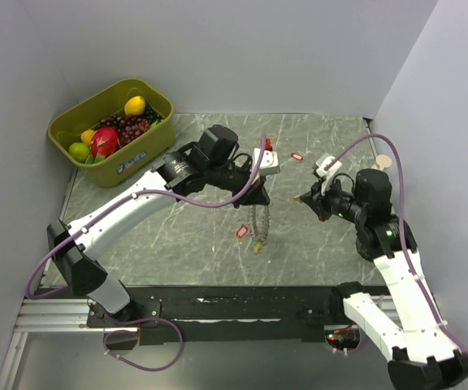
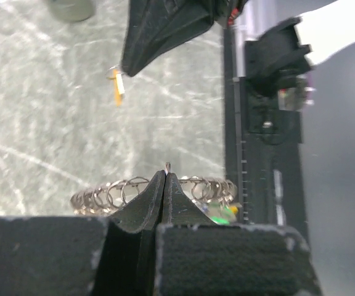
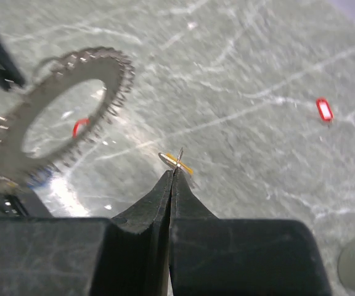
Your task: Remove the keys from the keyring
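Observation:
My left gripper [image 1: 260,198] is shut on the top of the keyring [image 1: 259,221], a silvery chain loop that hangs down from it above the table. In the left wrist view the keyring [image 2: 106,195] runs across behind the closed fingertips, with green and yellow keys [image 2: 221,213] bunched on it at the right. My right gripper [image 3: 175,174] is shut on a yellow key [image 3: 179,161] by its small wire ring, held apart from the keyring [image 3: 26,132]. One loose red key [image 1: 242,231] lies under the chain. Another red key [image 1: 296,156] lies farther back.
A green basket [image 1: 154,145] of colourful fruit stands at the back left. A small round object [image 1: 381,162] sits by the right wall. The black rail [image 1: 218,309] with the arm bases runs along the near edge.

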Controlling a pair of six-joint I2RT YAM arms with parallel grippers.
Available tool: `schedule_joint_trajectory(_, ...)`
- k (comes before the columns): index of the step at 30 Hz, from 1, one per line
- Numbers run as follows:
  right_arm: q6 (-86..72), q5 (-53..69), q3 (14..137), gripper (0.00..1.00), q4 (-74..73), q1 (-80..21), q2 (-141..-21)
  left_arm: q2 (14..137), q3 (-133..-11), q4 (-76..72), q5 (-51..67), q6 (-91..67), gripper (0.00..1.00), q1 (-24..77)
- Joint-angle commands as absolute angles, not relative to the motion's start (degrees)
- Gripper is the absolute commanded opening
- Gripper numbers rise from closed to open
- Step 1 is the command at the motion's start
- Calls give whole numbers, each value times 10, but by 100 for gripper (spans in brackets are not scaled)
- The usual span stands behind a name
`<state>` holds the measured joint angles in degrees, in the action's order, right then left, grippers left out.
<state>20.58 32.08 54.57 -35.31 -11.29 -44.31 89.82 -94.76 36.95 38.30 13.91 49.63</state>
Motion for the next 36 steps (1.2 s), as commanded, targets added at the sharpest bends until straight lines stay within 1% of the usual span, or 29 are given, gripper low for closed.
schedule_joint_trajectory(1, 229, 279, 533, 0, -339, -105, -487, 876, -940, 302, 313, 151, 1, 471)
schedule_joint_trajectory(11, 304, 221, 493, 0, -380, -85, -561, 977, -944, 244, 211, 172, 1, 389)
schedule_joint_trajectory(14, 318, 200, 478, 0, -381, -84, -590, 1025, -960, 239, 210, 169, 1, 361)
schedule_joint_trajectory(16, 327, 186, 471, 0, -381, -83, -605, 1060, -984, 264, 202, 174, 1, 348)
schedule_joint_trajectory(21, 341, 162, 461, 0, -366, -83, -663, 1071, -960, 256, 181, 177, 1, 323)
schedule_joint_trajectory(23, 346, 149, 464, 0, -355, -83, -694, 1070, -944, 261, 163, 180, 2, 321)
schedule_joint_trajectory(26, 341, 153, 475, 0, -347, -86, -734, 1062, -917, 263, 163, 179, 10, 316)
schedule_joint_trajectory(27, 338, 151, 482, 0, -340, -89, -741, 1057, -907, 259, 164, 179, 19, 316)
schedule_joint_trajectory(28, 340, 150, 484, 0, -337, -96, -747, 1050, -893, 258, 170, 179, 24, 316)
schedule_joint_trajectory(29, 342, 147, 487, 0, -335, -100, -759, 1048, -888, 257, 173, 178, 33, 316)
schedule_joint_trajectory(31, 341, 143, 496, 4, -334, -109, -774, 1037, -874, 254, 178, 175, 43, 316)
schedule_joint_trajectory(32, 341, 149, 502, 7, -337, -111, -787, 1034, -869, 252, 184, 174, 49, 316)
schedule_joint_trajectory(34, 338, 156, 504, 23, -337, -113, -794, 1022, -855, 243, 191, 169, 54, 316)
schedule_joint_trajectory(35, 338, 159, 504, 32, -335, -113, -793, 1018, -850, 239, 193, 166, 59, 315)
schedule_joint_trajectory(36, 338, 163, 503, 37, -333, -113, -790, 1009, -844, 237, 196, 162, 61, 315)
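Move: The left hand holds the keyring; its clear spot on the table is about 25 cm ahead, 6 cm left and 28 cm below. From that hand, the loose red-tagged key lies 36 cm ahead and 16 cm right on the table, the yellow-tagged key 6 cm ahead and 10 cm right. The right hand holds that yellow one, bound for a spot 4 cm ahead, 4 cm right, 23 cm down; the red-tagged key is 30 cm ahead, 6 cm right, the hanging keyring 10 cm left, 6 cm back. Forward and away from the right hand, the left arm swings the keyring about 20 cm out, down and somewhat left, its wrist turning counter-clockwise and tipping the fingers lower; it then opens, easing slightly back while still sinking. Meanwhile the right hand sinks some 21 cm, drifting right at first and tilting to point down, then starts opening to let go of the yellow-tagged key at the table. ##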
